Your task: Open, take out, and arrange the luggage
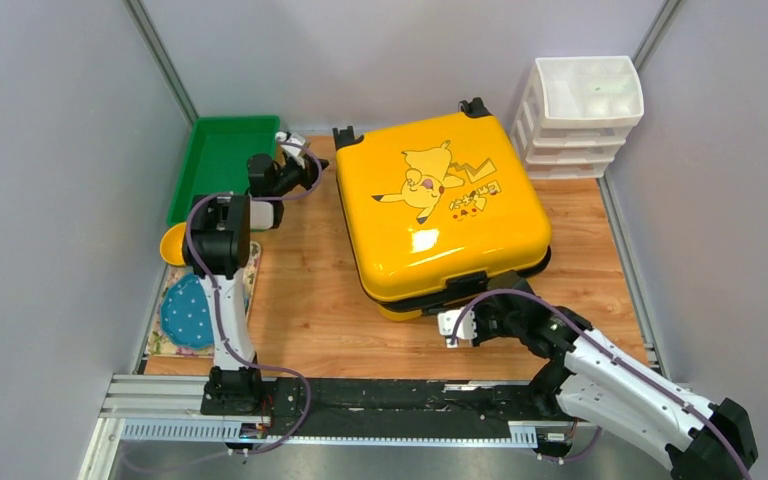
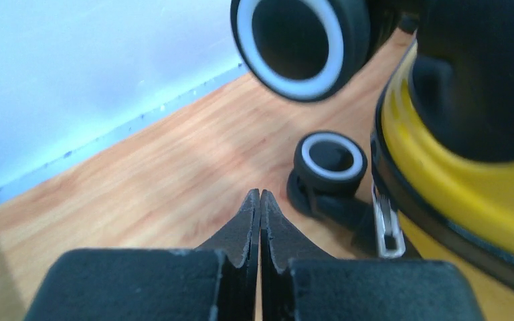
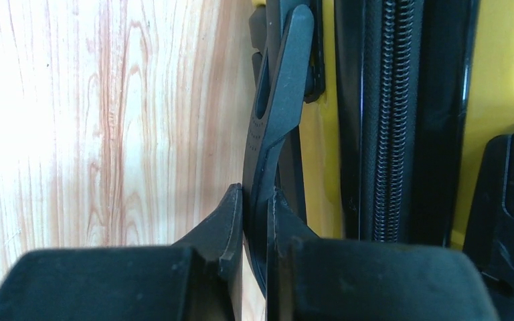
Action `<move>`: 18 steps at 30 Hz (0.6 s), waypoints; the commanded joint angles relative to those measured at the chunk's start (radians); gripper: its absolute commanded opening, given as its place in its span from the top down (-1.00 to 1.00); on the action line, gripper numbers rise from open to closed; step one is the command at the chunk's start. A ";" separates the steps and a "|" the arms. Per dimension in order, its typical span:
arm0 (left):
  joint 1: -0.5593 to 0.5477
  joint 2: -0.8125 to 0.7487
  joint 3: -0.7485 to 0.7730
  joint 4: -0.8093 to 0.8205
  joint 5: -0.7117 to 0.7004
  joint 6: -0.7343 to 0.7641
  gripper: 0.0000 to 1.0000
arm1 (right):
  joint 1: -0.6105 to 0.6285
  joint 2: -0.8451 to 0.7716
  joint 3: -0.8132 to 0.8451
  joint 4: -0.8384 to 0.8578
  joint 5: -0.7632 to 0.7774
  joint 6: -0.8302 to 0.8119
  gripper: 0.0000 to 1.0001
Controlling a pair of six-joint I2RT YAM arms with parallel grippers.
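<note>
The yellow luggage with a Pikachu print lies flat and closed on the wooden table. My right gripper is at its near edge. In the right wrist view it is shut on the black carry handle, beside the black zipper. My left gripper is at the luggage's far left corner. In the left wrist view it is shut and empty, just short of two black wheels and a silver zipper pull.
A green tray stands at the back left. A white drawer unit stands at the back right. A yellow bowl and a blue dotted item on a floral mat lie at the left edge.
</note>
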State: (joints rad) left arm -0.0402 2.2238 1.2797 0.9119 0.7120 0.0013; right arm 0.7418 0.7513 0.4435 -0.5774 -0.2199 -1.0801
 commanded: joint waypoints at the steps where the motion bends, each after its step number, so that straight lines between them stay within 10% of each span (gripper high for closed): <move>1: 0.026 -0.171 -0.182 0.175 0.030 -0.027 1.00 | -0.022 -0.017 -0.008 -0.270 0.076 0.009 1.00; 4: 0.026 -0.282 -0.313 0.183 0.084 -0.050 1.00 | -0.041 -0.047 -0.003 -0.217 0.148 0.037 0.93; 11: 0.034 -0.438 -0.451 0.113 0.076 -0.109 0.98 | -0.048 -0.168 0.127 -0.337 -0.030 0.117 -0.47; 18: 0.071 -0.598 -0.386 -0.265 0.122 0.066 -0.47 | -0.048 -0.005 0.400 -0.394 -0.138 0.337 -0.59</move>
State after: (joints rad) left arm 0.0181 1.7161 0.7849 0.8989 0.7807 -0.0467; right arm 0.6968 0.6594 0.6975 -0.9180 -0.2836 -0.9100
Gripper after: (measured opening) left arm 0.577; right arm 0.790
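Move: My right hand still has the suitcase's black carry handle between its fingers. From there the suitcase's middle lies about 24 cm ahead and 2 cm left, and its front latch about 5 cm ahead, 3 cm right and 7 cm higher. My left hand, fingers shut, is by the far left corner: the upper wheel is some 5 cm ahead and 6 cm right, the suitcase's middle roughly 14 cm back and 23 cm right, the green tray about 20 cm left and 2 cm back. I ease my right hand a little to the right, open its fingers wide to let go of the carry handle, then lift about 6 cm while drawing slightly back, tilting some 10 degrees. My left hand meanwhile draws back about 12 cm, away from the wheels, rising about 5 cm in the later part and opening past halfway at the end. ##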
